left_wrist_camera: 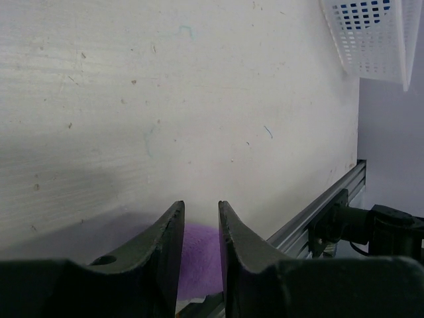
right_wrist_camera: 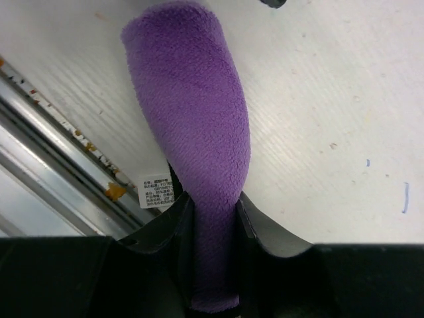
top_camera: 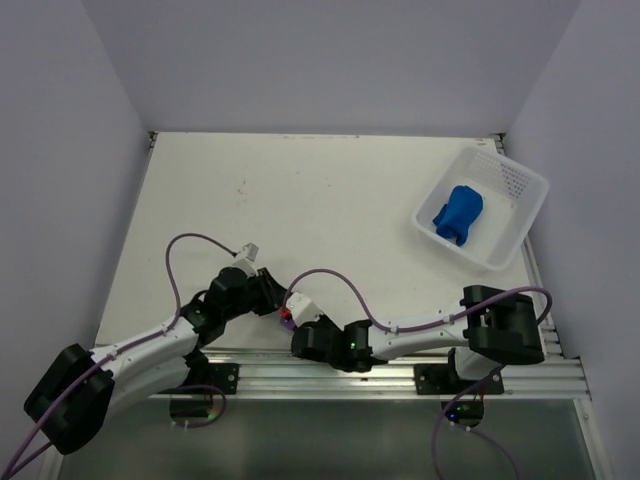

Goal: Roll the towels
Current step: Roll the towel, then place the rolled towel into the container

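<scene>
The purple towel (right_wrist_camera: pixel 192 112) lies as a tight roll on the table near the front rail. My right gripper (right_wrist_camera: pixel 212 205) is shut on one end of the roll, which is squeezed thin between the jaws. A white label (right_wrist_camera: pixel 157 191) sticks out beside them. My left gripper (left_wrist_camera: pixel 201 209) is at the roll's other end with its jaws a narrow gap apart. The purple towel (left_wrist_camera: pixel 199 255) shows through that gap, and its rounded end looks unpinched. The blue towel (top_camera: pixel 458 214) sits rolled inside the white basket (top_camera: pixel 520 215) at the far right.
The metal front rail (top_camera: pixel 400 368) runs near both grippers (top_camera: pixel 285 312). The basket's perforated wall (left_wrist_camera: pixel 371 33) shows at the top right of the left wrist view. White walls enclose the table on three sides.
</scene>
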Tool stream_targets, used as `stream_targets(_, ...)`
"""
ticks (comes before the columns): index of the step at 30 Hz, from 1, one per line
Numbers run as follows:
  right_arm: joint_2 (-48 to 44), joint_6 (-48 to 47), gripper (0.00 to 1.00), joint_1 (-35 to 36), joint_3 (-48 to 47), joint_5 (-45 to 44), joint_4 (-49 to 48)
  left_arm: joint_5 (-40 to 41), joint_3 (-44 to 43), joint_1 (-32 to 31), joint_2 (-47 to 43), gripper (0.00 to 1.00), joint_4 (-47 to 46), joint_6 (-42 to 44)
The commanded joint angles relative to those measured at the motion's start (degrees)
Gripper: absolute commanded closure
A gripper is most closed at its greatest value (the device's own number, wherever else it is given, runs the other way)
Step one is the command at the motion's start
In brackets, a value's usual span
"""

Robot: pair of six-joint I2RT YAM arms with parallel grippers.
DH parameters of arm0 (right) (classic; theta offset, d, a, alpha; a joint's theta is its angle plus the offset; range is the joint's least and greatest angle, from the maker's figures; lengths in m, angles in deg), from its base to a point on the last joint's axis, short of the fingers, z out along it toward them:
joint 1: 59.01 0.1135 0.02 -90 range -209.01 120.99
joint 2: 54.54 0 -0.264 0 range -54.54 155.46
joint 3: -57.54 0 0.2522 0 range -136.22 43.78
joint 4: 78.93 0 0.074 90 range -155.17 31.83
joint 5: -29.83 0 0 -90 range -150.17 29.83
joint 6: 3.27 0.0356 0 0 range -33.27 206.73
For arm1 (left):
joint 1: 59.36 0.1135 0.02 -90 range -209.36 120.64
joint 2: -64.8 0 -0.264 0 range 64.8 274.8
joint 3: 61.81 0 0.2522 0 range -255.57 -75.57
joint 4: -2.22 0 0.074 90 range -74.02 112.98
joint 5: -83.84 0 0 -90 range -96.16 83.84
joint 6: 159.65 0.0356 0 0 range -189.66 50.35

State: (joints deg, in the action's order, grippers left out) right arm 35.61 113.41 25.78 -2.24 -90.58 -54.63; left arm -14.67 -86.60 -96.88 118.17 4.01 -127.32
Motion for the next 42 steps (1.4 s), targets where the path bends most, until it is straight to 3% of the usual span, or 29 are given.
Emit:
stream_targets(1,3.0,-0.31,0.71,1.69,-4.07,-11.32,6.23,-1.42,-2.07,0.43,-2.03,0.69,0.98,-0.16)
stream_targets(10,9.34,2.76,0.67,2.22,-10.84,-19.06,11.68,-3.17,-3.65,0.34,-2.39,0.69,-0.42,-1.74)
stream_targets(16,10.66,2.85,0.64,2.22,-11.9,-18.98,12.13,-4.67,0.2,-0.19,1.65,0.69,-7.09,-3.85)
stream_targets(24,9.7,2.77,0.55,2.22,-11.11,-15.74,10.99,-3.97,3.03,-3.44,9.56,0.7,-15.54,-5.61)
stream_targets(35,3.91,5.49,0.4,-1.64,-5.15,-6.51,5.82,-2.74,2.94,-3.44,9.57,0.7,-13.61,-4.56)
stream_targets(42,1.52,7.51,0.39,-7.01,0.93,1.32,-0.79,-2.65,3.56,-3.44,8.78,0.7,-13.0,-4.56)
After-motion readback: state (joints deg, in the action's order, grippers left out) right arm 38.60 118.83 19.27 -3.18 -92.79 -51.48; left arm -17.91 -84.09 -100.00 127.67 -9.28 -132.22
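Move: The right gripper still pinches the purple towel, whose folded strip has its middle about 2 cm ahead, 3 cm to the left and 1 cm lower; the towel's white label shows some 5 cm to the left, level in reach and 3 cm lower. The near table edge is about 6 cm back, straight behind. For the left gripper, hovering with parted fingers, the towel's middle lies roughly 6 cm back, 3 cm right and 4 cm below. Roll the held towel about 3 cm forward with the right gripper, tipping its fingers up some 10 degrees, then open them wide, draw back slightly and slide forward, right and a little down around the towel as the fingers tip down again. Meanwhile lift the left gripper 2 cm clear, then bring it down, slightly back and right, onto the towel and hold there, fingers unchanged. ##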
